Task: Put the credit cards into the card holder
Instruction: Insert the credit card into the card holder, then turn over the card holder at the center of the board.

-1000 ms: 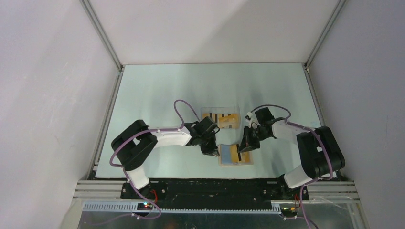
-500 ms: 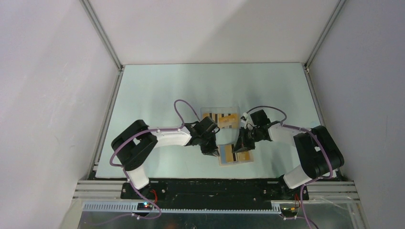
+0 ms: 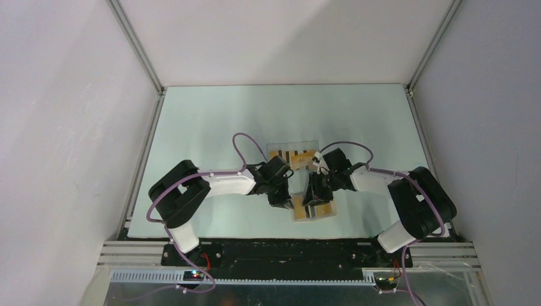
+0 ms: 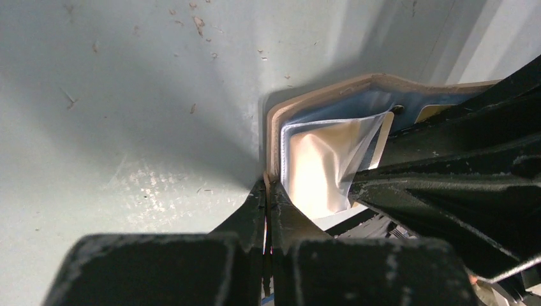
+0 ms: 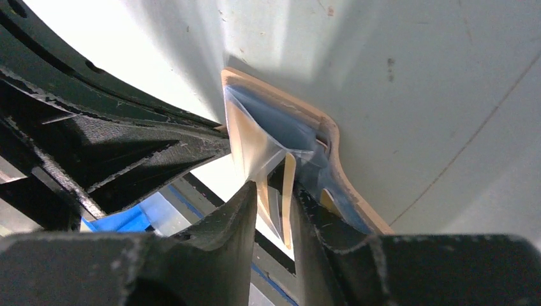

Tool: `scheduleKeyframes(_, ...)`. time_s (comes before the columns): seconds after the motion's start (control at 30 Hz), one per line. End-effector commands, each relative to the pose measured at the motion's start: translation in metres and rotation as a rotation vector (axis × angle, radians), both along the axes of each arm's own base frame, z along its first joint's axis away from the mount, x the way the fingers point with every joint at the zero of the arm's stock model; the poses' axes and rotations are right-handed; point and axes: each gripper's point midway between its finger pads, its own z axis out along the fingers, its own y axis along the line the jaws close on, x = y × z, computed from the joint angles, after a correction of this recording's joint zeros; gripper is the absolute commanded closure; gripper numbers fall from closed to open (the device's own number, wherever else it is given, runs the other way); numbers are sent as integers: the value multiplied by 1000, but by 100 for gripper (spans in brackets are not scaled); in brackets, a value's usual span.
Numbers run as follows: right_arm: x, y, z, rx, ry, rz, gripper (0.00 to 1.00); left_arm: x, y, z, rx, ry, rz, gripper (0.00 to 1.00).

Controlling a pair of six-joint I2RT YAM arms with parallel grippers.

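The card holder lies open near the table's front, tan outside and light blue inside. My left gripper is shut on its left tan edge, pinching it between the fingers. My right gripper hangs over the holder's middle. In the right wrist view an orange-yellow credit card stands on edge between the parted fingers of that gripper, its far end in the clear pocket of the holder. A gap shows beside the card. More credit cards lie behind.
A clear plastic tray holding the other cards sits just behind both grippers. The two arms nearly touch over the holder. Metal frame rails border the pale table on both sides.
My right gripper has moved left across the holder with the card, and its jaws have parted from shut. The left gripper has stayed where it was, shut.
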Motion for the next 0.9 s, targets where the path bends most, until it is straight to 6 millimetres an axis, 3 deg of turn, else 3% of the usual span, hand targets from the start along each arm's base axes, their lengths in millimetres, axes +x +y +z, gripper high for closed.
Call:
scheduleKeyframes(0.0, -10, 6, -11, -60, 2, 46, 64, 6, 7, -9, 56, -32, -8, 100)
scheduleKeyframes(0.1, -10, 4, -6, -80, -14, 44, 58, 6, 6, -9, 57, -33, -8, 100)
scheduleKeyframes(0.27, -9, -9, 4, -161, -48, 31, 41, 6, 7, -8, 57, -39, -8, 100)
scheduleKeyframes(0.5, -7, -25, 33, -224, -118, 19, 22, 7, 8, -7, 59, -44, -6, 100)
scheduleKeyframes(0.67, 2, -46, 51, -222, -153, -43, 17, 7, 7, -5, 54, -49, -8, 100)
scheduleKeyframes(0.87, 18, -82, 52, -216, -122, -200, 15, 7, 6, -1, 46, -61, -13, 100)
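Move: The credit card just slid into the left pocket has its middle about 1 cm to the right hand's left, 1 cm back and 1 cm below. The second card, in the right pocket, lies 7 cm right and 1 cm back; the clear case is some 17 cm ahead and 4 cm left. From the left hand, pinching the holder's left edge, that first card is about 4 cm right, level ahead. The right hand opens wide off the card, rising and veering right about 5 cm each; left keeps pinching. ##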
